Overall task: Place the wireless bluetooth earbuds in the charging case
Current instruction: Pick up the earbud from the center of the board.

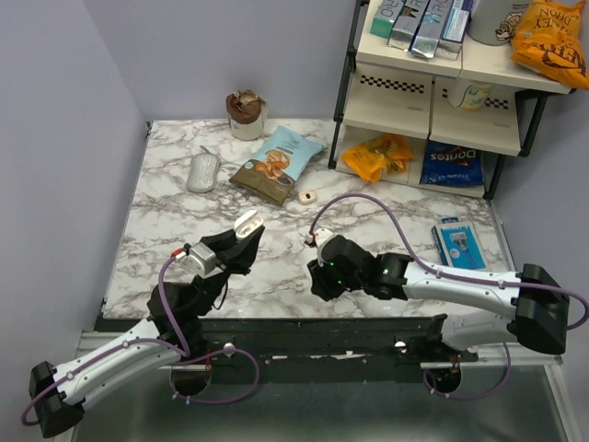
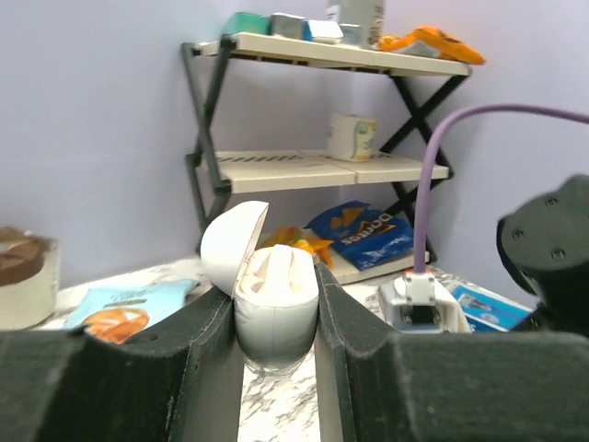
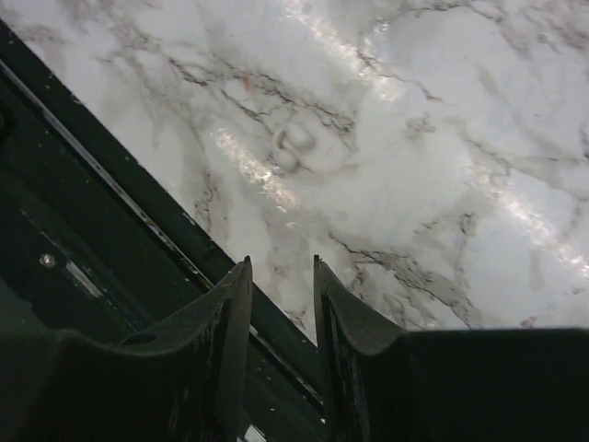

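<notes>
My left gripper [image 1: 245, 232] is raised off the table and shut on the charging case [image 1: 248, 223], a white rounded case with its lid swung open to the left. In the left wrist view the case [image 2: 276, 322] sits squeezed between both pads, lid [image 2: 230, 244] up, with white moulded shapes inside; I cannot tell whether a bud lies in it. My right gripper [image 1: 318, 280] hangs over the table's near edge, open with nothing between its fingers [image 3: 281, 263]. One pale earbud [image 3: 293, 147] lies on the marble beyond the fingertips, apart from them.
A grey mouse-like object [image 1: 202, 171], a snack bag [image 1: 278, 163] and a cup [image 1: 246, 115] lie at the back. A small cream ring [image 1: 307, 195] sits mid-table. A blue box [image 1: 458, 244] lies at the right, and the shelf rack [image 1: 433, 101] holds bags behind it.
</notes>
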Robot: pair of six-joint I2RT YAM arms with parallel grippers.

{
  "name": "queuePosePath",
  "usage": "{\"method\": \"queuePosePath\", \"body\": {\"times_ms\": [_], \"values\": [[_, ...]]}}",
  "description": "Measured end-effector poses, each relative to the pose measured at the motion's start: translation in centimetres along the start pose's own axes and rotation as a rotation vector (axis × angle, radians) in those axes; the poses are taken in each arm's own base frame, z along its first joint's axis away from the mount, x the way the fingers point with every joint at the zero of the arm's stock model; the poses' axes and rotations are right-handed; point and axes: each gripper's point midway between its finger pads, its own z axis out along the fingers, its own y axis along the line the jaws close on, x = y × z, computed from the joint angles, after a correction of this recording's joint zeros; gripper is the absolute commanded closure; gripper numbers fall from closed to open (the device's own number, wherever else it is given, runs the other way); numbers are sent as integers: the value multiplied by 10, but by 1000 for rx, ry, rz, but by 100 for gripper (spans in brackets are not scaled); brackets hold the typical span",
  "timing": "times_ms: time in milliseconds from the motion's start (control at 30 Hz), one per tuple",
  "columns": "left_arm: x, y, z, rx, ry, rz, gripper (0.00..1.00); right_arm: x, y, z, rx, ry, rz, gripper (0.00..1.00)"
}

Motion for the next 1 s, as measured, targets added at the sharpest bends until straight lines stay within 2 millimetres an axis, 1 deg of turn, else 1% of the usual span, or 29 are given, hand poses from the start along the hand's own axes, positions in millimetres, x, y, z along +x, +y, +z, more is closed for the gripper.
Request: {"method": "queuePosePath", "body": {"times_ms": [67,133,200,267,367,433,533,633,1000], "values": [[0,6,-3,-32,9,-7,100,0,12,10,-41,11,0,59],[5,10,-6,-57,32,-14,100,-3,23,19,-77,11,7,56],[10,12,-8,-71,56,-21,100,-6,31,27,-107,10,15,56],[13,14,-10,-80,68,-29,100,-9,37,35,-125,12,24,56],[10,16,-12,-94,62,-45,100,-15,44,50,-137,17,41,56],[9,17,-13,-101,58,-51,100,-15,46,62,-134,28,51,56],[10,18,-14,-109,64,-52,100,-9,45,76,-119,55,68,56],[12,19,-15,-112,71,-50,100,-3,41,84,-89,70,88,56],[18,19,-14,-113,92,-47,100,-5,24,91,3,48,123,56]]}}
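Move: The loose earbud lies on the board about 6 cm to the right hand's left, some 4 cm ahead and 9 cm below. The charging case, held up by the left hand, is roughly 14 cm left of the right hand, 4 cm ahead and 22 cm higher; a small white box lies about 29 cm ahead and 4 cm left. From the left hand the earbud is about 8 cm to its right, level fore-and-aft, some 30 cm below. The right hand, fingers still open, swings left about 7 cm and sinks some 6 cm towards the earbud. ##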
